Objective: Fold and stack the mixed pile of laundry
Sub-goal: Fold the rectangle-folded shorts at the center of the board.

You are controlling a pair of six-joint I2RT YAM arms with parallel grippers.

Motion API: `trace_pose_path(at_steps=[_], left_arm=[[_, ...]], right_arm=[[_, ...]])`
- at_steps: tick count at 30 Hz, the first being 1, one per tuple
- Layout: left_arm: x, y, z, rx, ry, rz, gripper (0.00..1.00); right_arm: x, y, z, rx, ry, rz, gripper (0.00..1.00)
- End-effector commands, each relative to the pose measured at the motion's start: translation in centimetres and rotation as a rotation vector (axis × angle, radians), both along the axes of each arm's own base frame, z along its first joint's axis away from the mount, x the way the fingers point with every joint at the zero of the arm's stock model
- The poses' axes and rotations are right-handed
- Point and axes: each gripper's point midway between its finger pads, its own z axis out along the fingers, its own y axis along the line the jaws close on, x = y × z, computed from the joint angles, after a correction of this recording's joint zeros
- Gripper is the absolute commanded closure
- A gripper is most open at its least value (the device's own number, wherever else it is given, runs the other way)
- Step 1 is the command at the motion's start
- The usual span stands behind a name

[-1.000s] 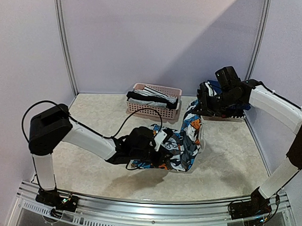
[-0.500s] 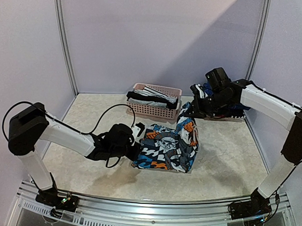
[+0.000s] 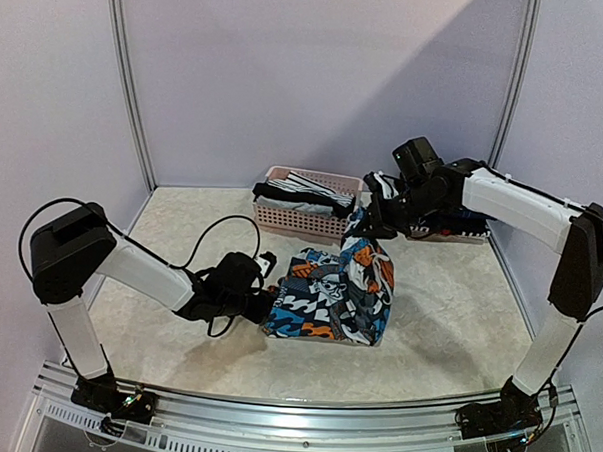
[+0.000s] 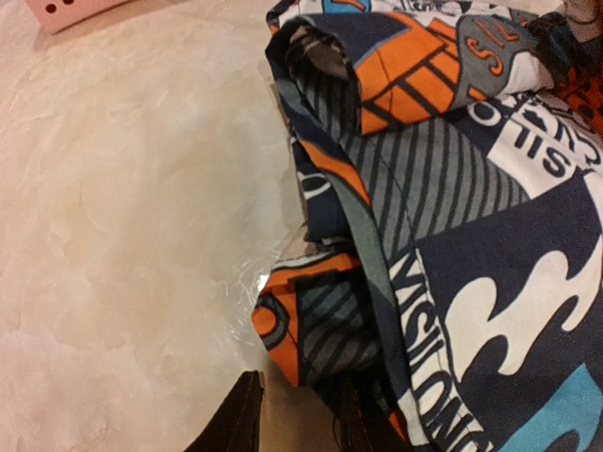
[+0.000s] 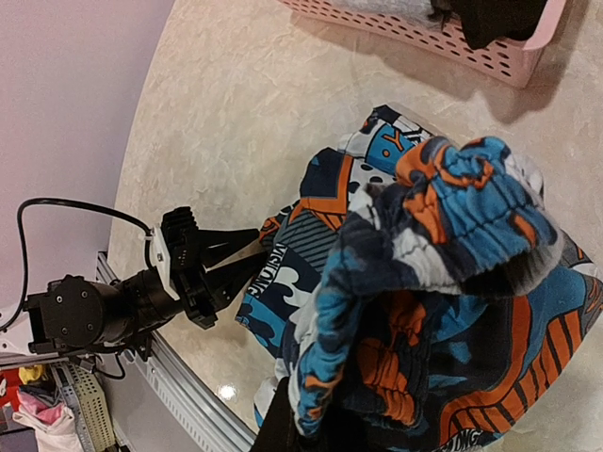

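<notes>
The orange-blue-black-white patterned garment (image 3: 328, 299) (image 4: 452, 188) lies mostly flat mid-table. My right gripper (image 3: 368, 225) (image 5: 325, 428) is shut on its far right corner, and holds that bunched part (image 5: 443, 207) lifted above the rest. My left gripper (image 3: 266, 298) (image 4: 297, 400) (image 5: 240, 259) lies low at the garment's left edge. Its jaws stand apart with bare table between them, and the right finger is tucked against the cloth's hem. Striped, plain black and grey pieces (image 3: 305, 191) fill the pink basket (image 3: 307, 223).
The pink slatted basket (image 5: 495, 52) (image 4: 66, 9) stands at the back centre, just beyond the garment. A stack of dark folded clothes (image 3: 460, 225) sits at the back right, partly hidden by my right arm. Walls close the table on three sides.
My left gripper has come down and drawn back to the left, and the garment now lies spread on the table. My right gripper has moved left with the held corner.
</notes>
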Motion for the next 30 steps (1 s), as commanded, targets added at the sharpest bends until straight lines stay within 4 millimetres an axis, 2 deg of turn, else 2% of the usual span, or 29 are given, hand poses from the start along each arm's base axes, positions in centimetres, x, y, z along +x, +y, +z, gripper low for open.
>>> trace_pose_path(at_steps=[1,8,16,24,30], left_arm=[[0.1,0.3,-1.3,-0.002,0.031,0.008,0.71],[-0.1,-0.8,-2.3,-0.026,0.059,-0.027,0.72],[-0.2,-1.6,-2.9,-0.052,0.077,-0.049,0.72],[-0.4,-1.8,-3.5,-0.055,0.091,-0.06,0.72],[-0.4,-1.7,-3.8,-0.053,0.094,-0.057,0.72]], right_arm=[[0.4,1.7,0.6,0.031,-0.021,0.03,1.0],[0.5,3.5,-0.3,0.047,-0.003,0.041,1.0],[0.6,6.6,-1.9,0.077,0.036,0.074,1.0],[0.7,9.4,-3.6,0.109,0.078,0.108,1.0],[-0.1,11.4,-4.6,0.118,0.105,0.146,1.0]])
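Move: The right hand still holds the shorts' waistband; the middle of their left part lies about 9 cm to its left, 1 cm back and 19 cm below. The pink basket is roughly 23 cm ahead, 10 cm left and 14 cm below, the folded stack some 24 cm ahead, 18 cm right. From the left hand, at the shorts' left edge, that left part is some 7 cm right and 3 cm ahead. Right hand keeps its waistband grip, sweeping 9 cm left, 5 down over the shorts; left eases 3 cm right. ##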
